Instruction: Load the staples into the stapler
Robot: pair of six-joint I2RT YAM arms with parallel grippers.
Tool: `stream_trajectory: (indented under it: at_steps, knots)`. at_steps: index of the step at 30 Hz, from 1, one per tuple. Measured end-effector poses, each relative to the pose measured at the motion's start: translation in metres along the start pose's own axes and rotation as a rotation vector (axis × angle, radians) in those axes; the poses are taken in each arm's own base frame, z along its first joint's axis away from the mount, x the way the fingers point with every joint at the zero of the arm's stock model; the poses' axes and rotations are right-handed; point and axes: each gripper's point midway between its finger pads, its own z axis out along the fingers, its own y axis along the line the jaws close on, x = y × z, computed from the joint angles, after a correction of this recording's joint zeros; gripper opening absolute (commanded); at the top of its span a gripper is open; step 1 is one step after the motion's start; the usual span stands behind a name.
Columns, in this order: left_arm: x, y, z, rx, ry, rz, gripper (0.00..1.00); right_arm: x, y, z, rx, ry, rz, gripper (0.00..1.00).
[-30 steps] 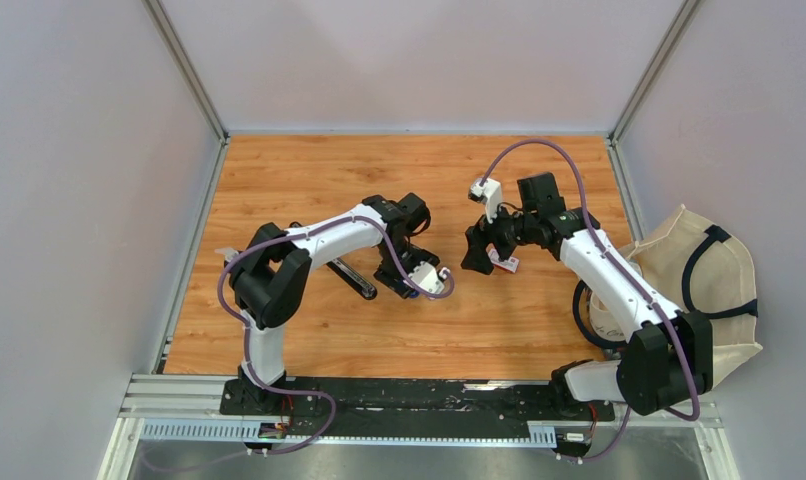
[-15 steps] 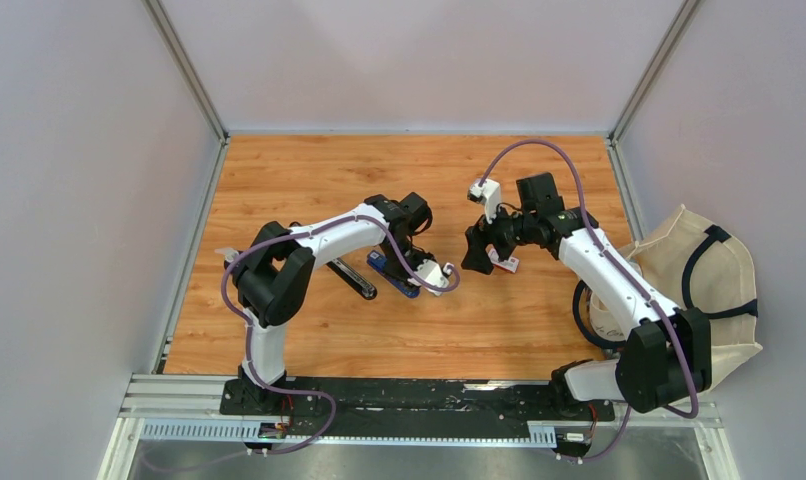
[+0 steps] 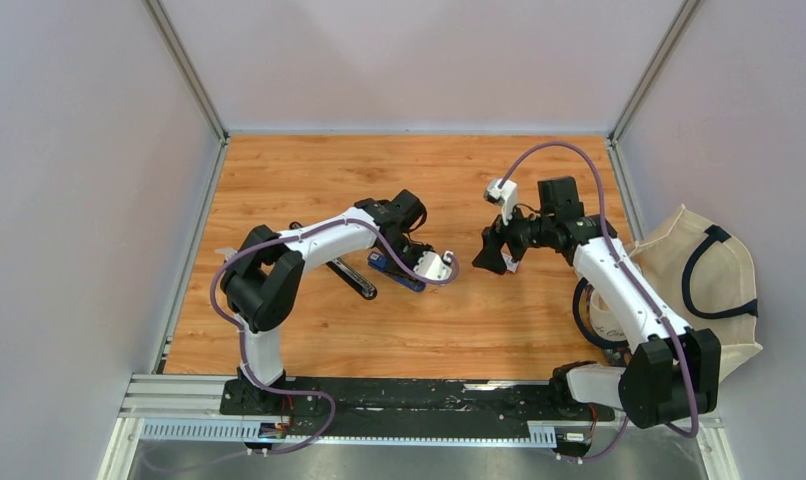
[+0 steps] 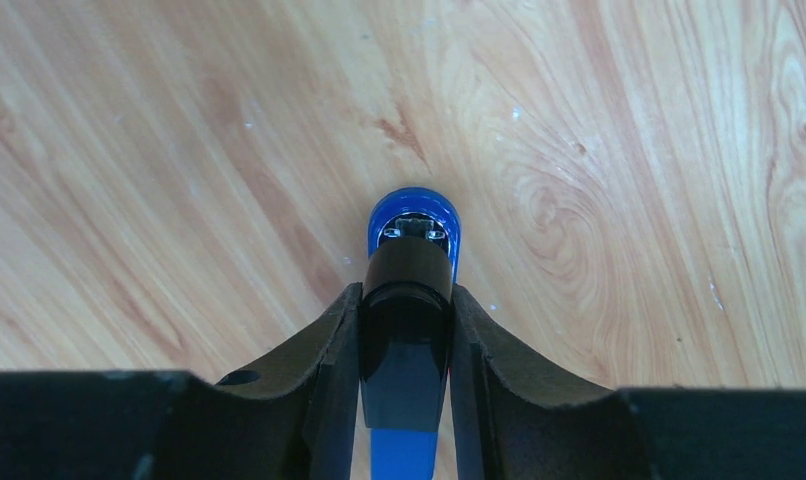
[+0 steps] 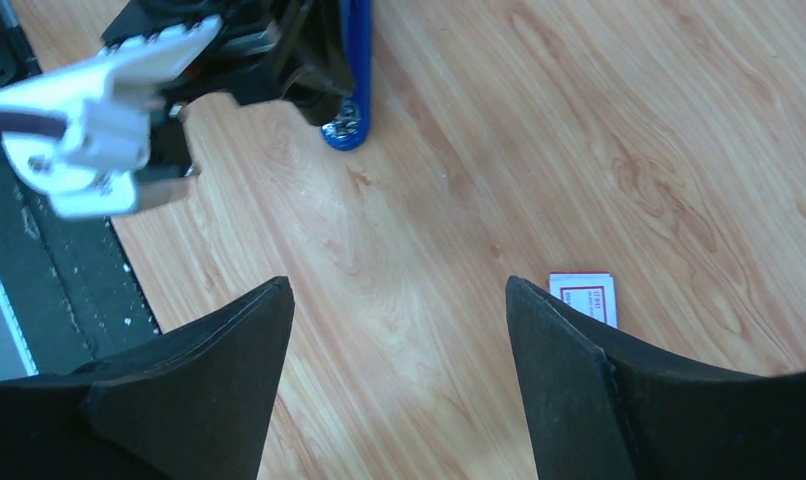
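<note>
The stapler (image 3: 397, 272), blue with a black top, lies flat on the wooden table left of centre. My left gripper (image 3: 407, 258) is shut on it. In the left wrist view both fingers (image 4: 339, 340) press the black body (image 4: 409, 300), and the blue nose (image 4: 414, 212) sticks out ahead. My right gripper (image 3: 493, 254) hangs open over bare wood, nothing between its fingers (image 5: 234, 340). A tiny white box with a red label (image 5: 585, 294) lies just beside its right finger. The staples themselves are hidden.
A black bar-shaped object (image 3: 350, 279) lies on the table left of the stapler. A beige cloth bag (image 3: 699, 270) with dark straps sits off the table's right edge, by the right arm. Grey walls enclose the table on three sides.
My left gripper has closed onto the stapler and its wrist has turned, uncovering the blue body. The right gripper has drifted a little to the right, still open.
</note>
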Motion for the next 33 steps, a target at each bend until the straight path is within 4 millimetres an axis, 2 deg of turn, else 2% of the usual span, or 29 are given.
stream_trajectory:
  at_steps: [9,15,23,33]
  knots:
    - [-0.007,0.016,-0.02,-0.069,-0.142,-0.142,0.29,0.015,0.023,0.01,-0.088,-0.11,-0.059,0.51]
    - [-0.016,0.013,-0.022,-0.054,-0.21,-0.203,0.29,0.007,0.031,0.031,-0.117,-0.167,-0.094,0.47]
    - [-0.026,0.017,-0.03,-0.05,-0.317,-0.32,0.29,-0.003,0.057,0.073,-0.159,-0.177,-0.165,0.34]
    - [-0.026,0.031,-0.049,-0.096,-0.401,-0.395,0.27,0.001,0.057,0.099,-0.159,-0.165,-0.149,0.32]
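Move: The blue stapler is already in the left hand's fingers, its middle about 2 cm to the hand's left, 1 cm ahead and 2 cm below. From the right hand it lies some 16 cm to the left, 2 cm back and 13 cm down. The staple box is about 4 cm to the right hand's right, level with it and 16 cm below. The black stapler lies some 15 cm left of the left hand, 2 cm ahead and 4 cm lower. The blue stapler goes up about 6 cm in the left hand's steady pinch, slightly forward, turning some 20 degrees counter-clockwise as its front end tips up to the right. The right hand first eases back a little, then sweeps left about 10 cm while sinking 5, its fingers narrowing from wide to roughly a third open as they come close to that front end. ##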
